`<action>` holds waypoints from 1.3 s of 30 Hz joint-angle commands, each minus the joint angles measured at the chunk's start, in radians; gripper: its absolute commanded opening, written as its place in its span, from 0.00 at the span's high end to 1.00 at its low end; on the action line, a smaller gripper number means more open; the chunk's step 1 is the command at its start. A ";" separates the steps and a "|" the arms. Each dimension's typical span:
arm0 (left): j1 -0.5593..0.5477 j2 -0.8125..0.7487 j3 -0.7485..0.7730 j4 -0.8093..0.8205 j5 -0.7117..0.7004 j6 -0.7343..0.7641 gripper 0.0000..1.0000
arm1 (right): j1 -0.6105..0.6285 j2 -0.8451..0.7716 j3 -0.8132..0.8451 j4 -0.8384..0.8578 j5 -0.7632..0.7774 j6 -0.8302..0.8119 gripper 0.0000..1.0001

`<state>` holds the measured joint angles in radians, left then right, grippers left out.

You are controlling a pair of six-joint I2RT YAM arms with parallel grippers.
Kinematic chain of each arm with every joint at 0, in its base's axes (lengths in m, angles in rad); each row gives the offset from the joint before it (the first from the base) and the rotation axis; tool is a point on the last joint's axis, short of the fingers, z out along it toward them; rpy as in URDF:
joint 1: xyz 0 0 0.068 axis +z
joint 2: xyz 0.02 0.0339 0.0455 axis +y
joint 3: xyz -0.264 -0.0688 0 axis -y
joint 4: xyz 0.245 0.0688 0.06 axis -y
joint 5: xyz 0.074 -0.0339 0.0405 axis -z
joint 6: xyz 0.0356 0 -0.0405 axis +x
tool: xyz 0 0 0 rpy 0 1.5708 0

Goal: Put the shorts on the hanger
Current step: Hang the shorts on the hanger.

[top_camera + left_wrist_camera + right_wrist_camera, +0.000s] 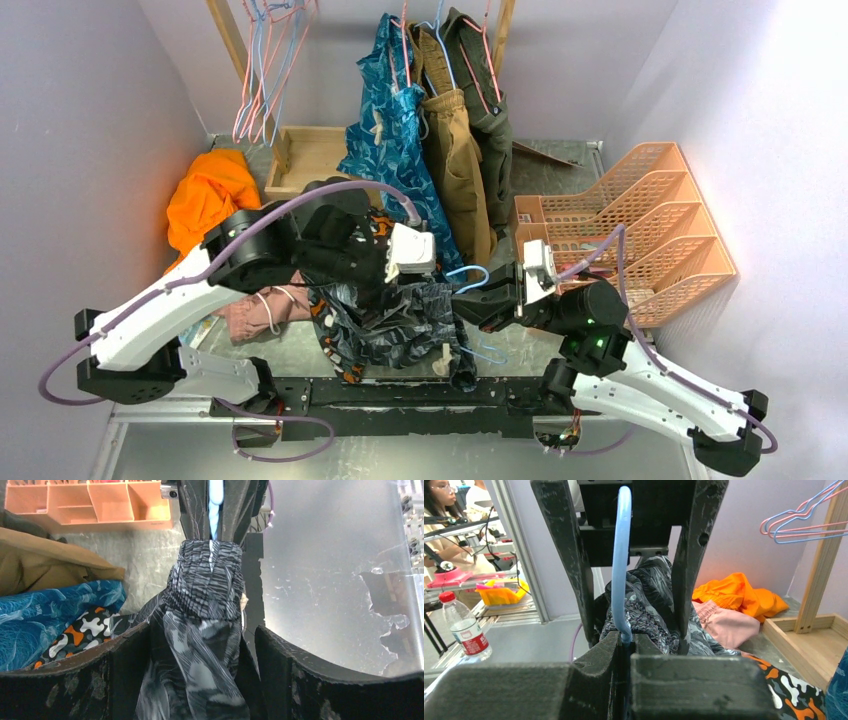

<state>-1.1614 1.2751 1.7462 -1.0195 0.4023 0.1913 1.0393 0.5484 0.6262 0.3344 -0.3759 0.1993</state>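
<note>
The shorts (400, 320), dark with a grey-white streaky print, lie bunched between the two arms. Their elastic waist (205, 590) is gathered around the light-blue wire hanger (620, 555). My right gripper (626, 645) is shut on the hanger's wire near its hook, and the hook's curl (468, 273) shows in the top view. My left gripper (200, 680) faces the right one. Its jaws stand wide on either side of a hanging fold of the shorts, with a dark gap on the right side. In the right wrist view the left gripper's fingers (566, 565) flank the hanger.
Teal-blue shorts (390, 130), a tan garment (455, 160) and an olive one (490, 110) hang at the back. Orange cloth (205, 195) and pink cloth (255, 310) lie left. Blotchy black-orange-white shorts (85, 632) lie under the dark ones. A peach file rack (640, 230) stands right.
</note>
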 commanded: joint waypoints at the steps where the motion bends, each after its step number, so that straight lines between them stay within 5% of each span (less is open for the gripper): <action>1: -0.003 0.012 0.006 -0.029 -0.013 0.021 0.22 | -0.004 -0.002 0.031 0.051 -0.025 0.005 1.00; 9: -0.004 0.017 -0.020 -0.040 0.019 0.043 0.53 | -0.005 0.007 0.072 -0.001 -0.042 -0.020 1.00; 14: -0.003 0.011 -0.049 -0.046 0.017 0.043 0.92 | -0.004 0.013 0.081 -0.008 -0.054 -0.021 1.00; 22: -0.003 -0.021 -0.070 -0.013 -0.016 0.036 0.93 | -0.005 0.018 0.130 -0.099 -0.022 -0.036 0.99; 28: -0.003 -0.104 -0.132 0.056 -0.031 0.021 0.93 | -0.004 0.016 0.216 -0.279 -0.008 -0.083 0.66; 39: -0.004 -0.202 -0.230 0.171 -0.146 -0.019 0.93 | -0.005 -0.015 0.312 -0.440 0.109 -0.093 0.41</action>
<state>-1.1622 1.1198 1.5436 -0.9524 0.3424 0.2020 1.0378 0.5587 0.8917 -0.0154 -0.3561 0.1169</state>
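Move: The shorts' waistband, already over the hanger, lies about 5 cm to the right of the open left hand and 3 cm below, level fore and aft. The hanger's hook stands about 7 cm to the right, 1 cm ahead and 4 above. From the right hand, still gripping the hanger, the waistband is roughly 5 cm to the left, 1 cm back and 4 below; the hook rises some 5 cm straight above. Left hand sinks, pinches the shorts below the waistband; then right hand releases the hanger, rising about 4 cm. ##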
